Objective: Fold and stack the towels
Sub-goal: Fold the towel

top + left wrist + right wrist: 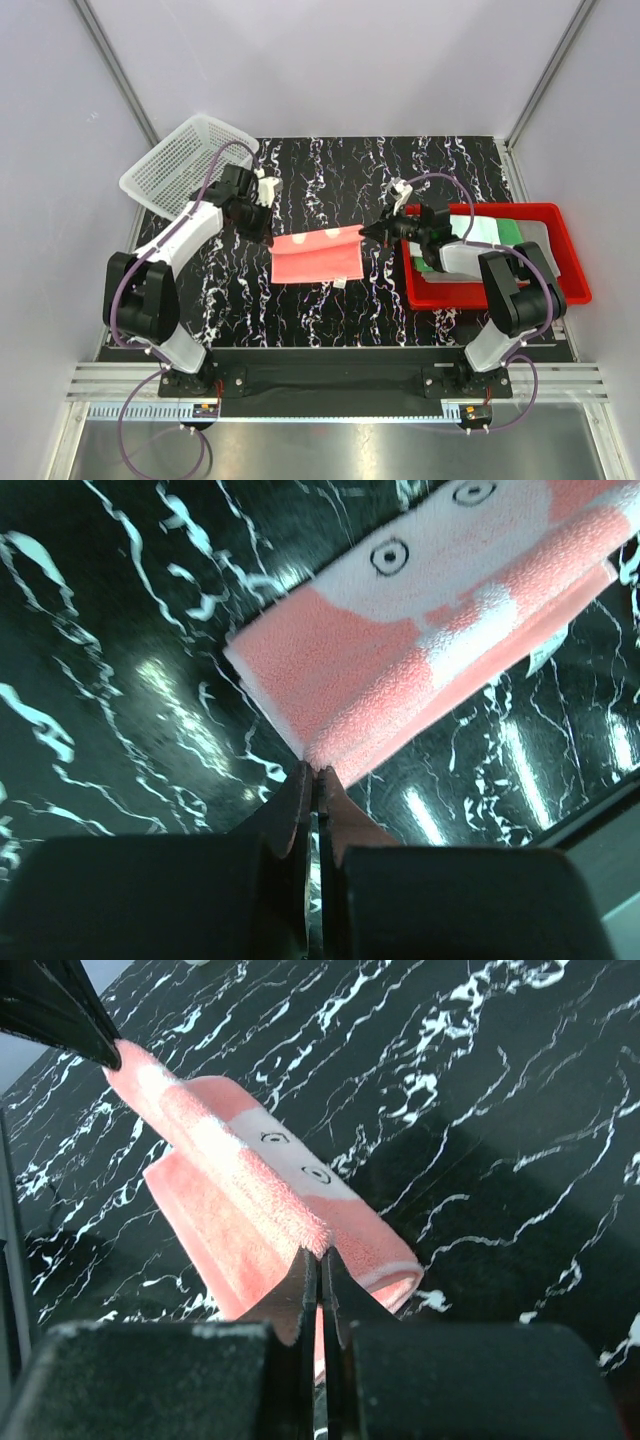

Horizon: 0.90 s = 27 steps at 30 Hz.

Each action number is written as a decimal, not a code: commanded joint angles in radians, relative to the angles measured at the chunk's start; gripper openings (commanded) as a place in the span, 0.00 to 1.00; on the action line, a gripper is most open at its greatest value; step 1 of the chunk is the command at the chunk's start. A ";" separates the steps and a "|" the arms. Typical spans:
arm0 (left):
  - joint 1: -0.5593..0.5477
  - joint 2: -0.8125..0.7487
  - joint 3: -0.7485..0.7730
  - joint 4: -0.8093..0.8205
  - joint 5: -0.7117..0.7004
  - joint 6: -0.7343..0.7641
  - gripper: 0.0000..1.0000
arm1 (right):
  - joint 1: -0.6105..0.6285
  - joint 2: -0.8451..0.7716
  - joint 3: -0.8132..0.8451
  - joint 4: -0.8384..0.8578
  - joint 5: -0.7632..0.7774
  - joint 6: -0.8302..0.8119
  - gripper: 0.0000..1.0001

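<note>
A pink towel [318, 255] with a white rabbit print lies at the middle of the black marble table, folded over on itself. My left gripper [270, 241] is shut on its upper-left corner, which the left wrist view shows as the towel [400, 670] pinched between the tips of the gripper [318, 772]. My right gripper [363, 232] is shut on the upper-right corner, with the towel's [250, 1210] edge pinched at the gripper [320, 1252]. The held edge is lifted slightly off the lower layer. More towels, pale mint-white [470, 226], dark green [512, 230] and grey [543, 248], lie in the tray.
A red plastic tray [500, 298] sits at the right, partly under my right arm. A white mesh basket [185, 165] leans tilted at the back-left corner, off the table's edge. The left gripper's fingers [70, 1020] show in the top-left corner of the right wrist view.
</note>
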 commanded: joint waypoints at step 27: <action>-0.083 -0.242 -0.198 0.042 -0.108 -0.216 0.35 | 0.104 -0.220 0.058 -0.712 0.295 0.157 0.43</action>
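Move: Each hand pinches a raised corner of the pink towel's far edge, about 6 cm above the table. The towel's near left corner lies some 6 cm back of the left hand, level with it sideways; the near right corner is about 7 cm back of the right hand, with the tag 4 cm left of that corner. The empty white basket stands roughly 23 cm ahead and 16 cm left of the left hand; the red tray's middle is 25 cm right of the right hand. Both hands carry the towel's edge back and down some 6 cm, open to release it, then lift slightly. ##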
